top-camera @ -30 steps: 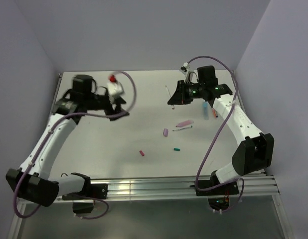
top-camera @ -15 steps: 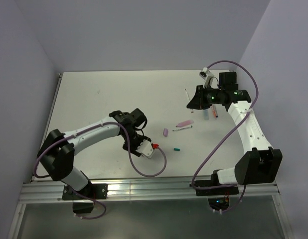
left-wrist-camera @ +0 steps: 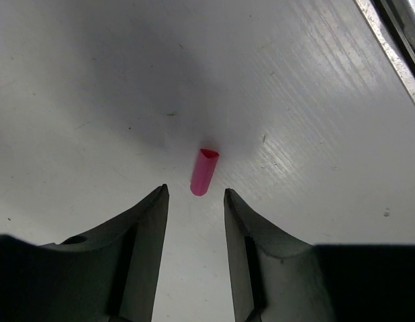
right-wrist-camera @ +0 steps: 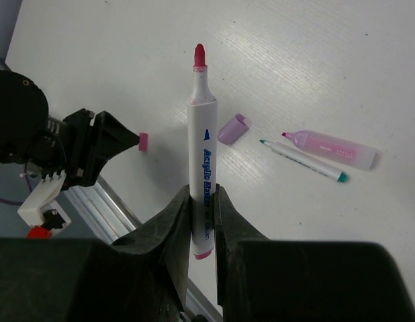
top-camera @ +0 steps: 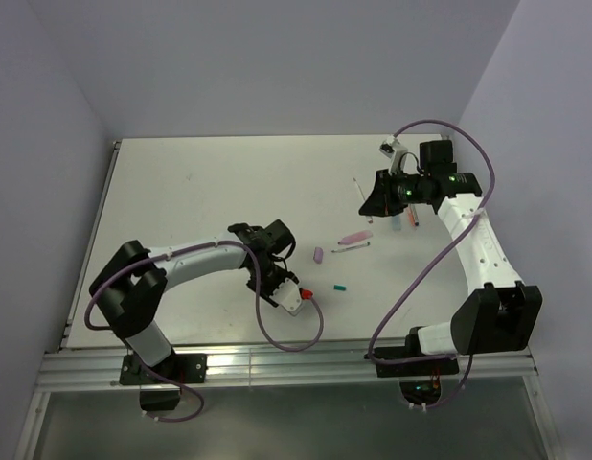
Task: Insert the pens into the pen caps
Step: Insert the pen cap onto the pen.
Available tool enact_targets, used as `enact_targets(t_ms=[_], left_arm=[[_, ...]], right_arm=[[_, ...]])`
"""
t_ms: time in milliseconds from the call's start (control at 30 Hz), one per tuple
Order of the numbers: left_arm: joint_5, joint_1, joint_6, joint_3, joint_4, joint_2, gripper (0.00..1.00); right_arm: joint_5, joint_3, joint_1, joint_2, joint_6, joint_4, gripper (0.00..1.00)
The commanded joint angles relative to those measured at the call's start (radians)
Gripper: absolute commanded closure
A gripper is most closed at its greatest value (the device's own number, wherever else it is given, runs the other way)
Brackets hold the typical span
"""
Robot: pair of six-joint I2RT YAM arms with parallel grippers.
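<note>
In the left wrist view a pink-red pen cap (left-wrist-camera: 204, 172) lies on the white table. Its near end sits just between the tips of my left gripper (left-wrist-camera: 194, 194), which is open and not touching it. From above, the left gripper (top-camera: 267, 285) points down at the front centre and hides that cap. My right gripper (right-wrist-camera: 203, 194) is shut on a white pen with a red tip (right-wrist-camera: 203, 147) and holds it above the table at the back right (top-camera: 361, 196). A lilac cap (top-camera: 318, 255), a teal cap (top-camera: 340, 286), a pink pen (top-camera: 354, 236) and a thin teal-tipped pen (top-camera: 352, 247) lie between the arms.
Two more pens (top-camera: 403, 217) lie under the right arm near the right wall. A metal rail (top-camera: 277, 364) runs along the table's near edge. The left arm's purple cable (top-camera: 288, 337) loops low over the table in front of its wrist.
The left arm swung from the back left to the front centre and came down over the pink-red cap, jaws narrowing. The right arm carried its pen slightly right.
</note>
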Motion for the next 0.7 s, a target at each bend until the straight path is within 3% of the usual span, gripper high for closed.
enact_targets(t_ms=[0, 467, 567, 600, 667], left_arm=[[-0.008, -0.014, 0.029, -0.003, 0.039, 0.02, 0.56], [-0.029, -0.035, -0.005, -0.147, 0.183, 0.057, 0.63], [-0.04, -0.044, -0.028, -0.16, 0.211, 0.071, 0.74], [-0.046, -0.044, -0.045, -0.164, 0.217, 0.062, 0.87], [-0.063, -0.052, -0.062, -0.166, 0.213, 0.044, 0.95]], right_arm=[[-0.022, 0.025, -0.002, 0.001, -0.026, -0.011, 1.0], [-0.025, 0.049, -0.009, 0.016, -0.034, -0.028, 1.0], [-0.051, 0.048, -0.009, 0.03, -0.029, -0.031, 1.0], [-0.059, 0.046, -0.008, 0.035, -0.028, -0.031, 1.0], [-0.088, 0.043, -0.008, 0.039, -0.026, -0.031, 1.0]])
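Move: The red pen cap lies on the table almost straight below the left hand's open fingers, about 4 cm down and 1 cm back. From that hand, the purple cap stands some 10 cm ahead and 11 cm right, and the green cap about 2 cm ahead and 16 cm right, both about as low. From the right hand, still holding the white marker, the red cap is roughly 12 cm back, 22 cm left and 22 cm below. Left hand sinks about 3 cm over the red cap, then closes its fingers, pinching the cap's sides. ##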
